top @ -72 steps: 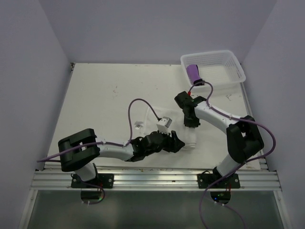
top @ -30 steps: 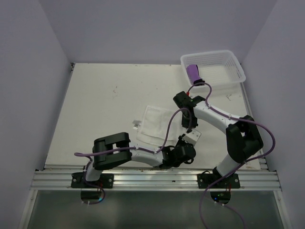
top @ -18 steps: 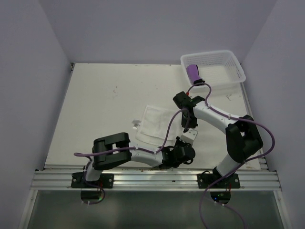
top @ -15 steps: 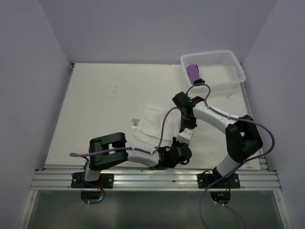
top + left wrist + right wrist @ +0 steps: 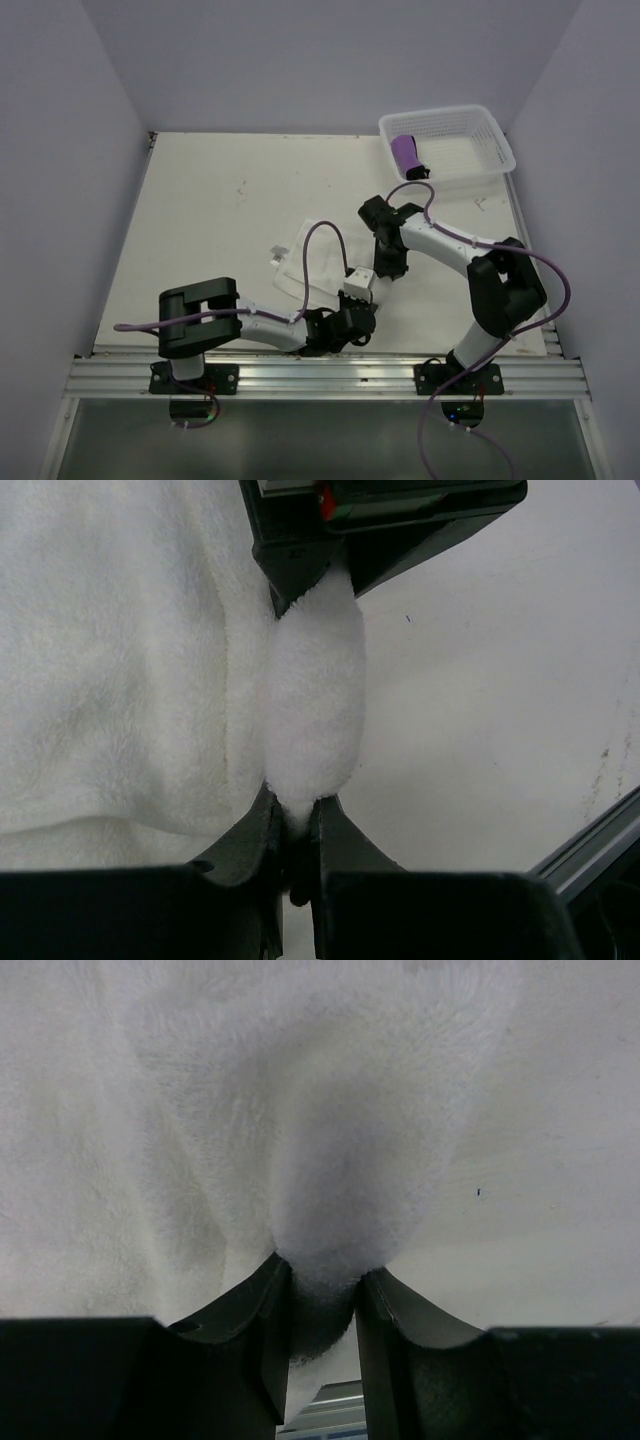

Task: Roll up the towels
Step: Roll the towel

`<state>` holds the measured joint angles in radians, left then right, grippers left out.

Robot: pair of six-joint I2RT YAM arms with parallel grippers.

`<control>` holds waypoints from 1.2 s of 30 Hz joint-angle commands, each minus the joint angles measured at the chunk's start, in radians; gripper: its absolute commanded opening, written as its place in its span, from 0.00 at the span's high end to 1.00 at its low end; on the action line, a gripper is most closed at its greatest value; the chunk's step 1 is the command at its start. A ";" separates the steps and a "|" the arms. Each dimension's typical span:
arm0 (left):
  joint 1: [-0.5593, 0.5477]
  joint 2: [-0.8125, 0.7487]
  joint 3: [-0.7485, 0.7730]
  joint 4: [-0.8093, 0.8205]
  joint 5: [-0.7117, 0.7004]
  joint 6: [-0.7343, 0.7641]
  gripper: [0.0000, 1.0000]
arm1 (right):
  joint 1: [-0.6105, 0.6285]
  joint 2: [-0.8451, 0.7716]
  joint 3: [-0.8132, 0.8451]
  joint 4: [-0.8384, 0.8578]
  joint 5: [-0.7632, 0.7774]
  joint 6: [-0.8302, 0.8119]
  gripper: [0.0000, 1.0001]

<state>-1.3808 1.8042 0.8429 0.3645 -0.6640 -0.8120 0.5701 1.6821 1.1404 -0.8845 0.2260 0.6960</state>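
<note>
The white towel (image 5: 322, 258) lies crumpled on the table's middle, its right edge lifted into a thick fold. My left gripper (image 5: 365, 300) is shut on the near end of that fold (image 5: 312, 710); the jaws pinch it tight (image 5: 296, 815). My right gripper (image 5: 385, 270) is shut on the far end, with plush cloth (image 5: 330, 1140) bulging out from between its jaws (image 5: 322, 1300). In the left wrist view the right gripper's fingers (image 5: 290, 570) show just beyond the fold. The purple towel (image 5: 405, 153) lies rolled in the basket.
A white perforated basket (image 5: 480, 135) stands at the back right corner. A metal rail (image 5: 330, 375) runs along the near edge under both arm bases. Purple cables loop over the towel (image 5: 308, 250). Bare tabletop (image 5: 560, 1210) lies right of the fold.
The left gripper has shut on the towel's edge. Both grippers have moved left with it, drawing the towel leftward and raising the edge into a fold.
</note>
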 commanded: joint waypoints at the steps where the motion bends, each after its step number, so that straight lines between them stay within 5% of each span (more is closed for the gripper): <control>1: -0.017 -0.060 -0.067 -0.062 0.012 -0.088 1.00 | -0.038 0.004 0.024 0.039 0.108 -0.023 0.67; 36: -0.086 -0.077 -0.080 -0.153 -0.055 -0.173 1.00 | -0.154 -0.035 -0.109 0.243 -0.050 -0.084 0.29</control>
<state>-1.4422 1.7332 0.7658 0.3050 -0.7147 -0.9604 0.4294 1.6779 1.0695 -0.7261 0.1558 0.6086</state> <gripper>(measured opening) 0.084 0.704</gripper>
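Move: The near end of the white towel's folded edge is already pinched in the left fingers. The edge's far end lies some 12 cm ahead of the left gripper and 6 cm to its right, and about 5 cm ahead of the right gripper and 1 cm to its right. The middle of the towel's flat part is roughly 10 cm ahead and 10 cm left of the left gripper, or 2 cm ahead and 15 cm left of the right one. All lie a centimetre or two below the hands. Open the right gripper wide to let go of the folded edge. Shift it about 4 cm forward and right along the edge towards its far end, then sink 1 to 2 cm with the fingers straddling the towel. Meanwhile keep the left pinch on the near end and draw it about 3 cm back and left, barely turning the wrist. ##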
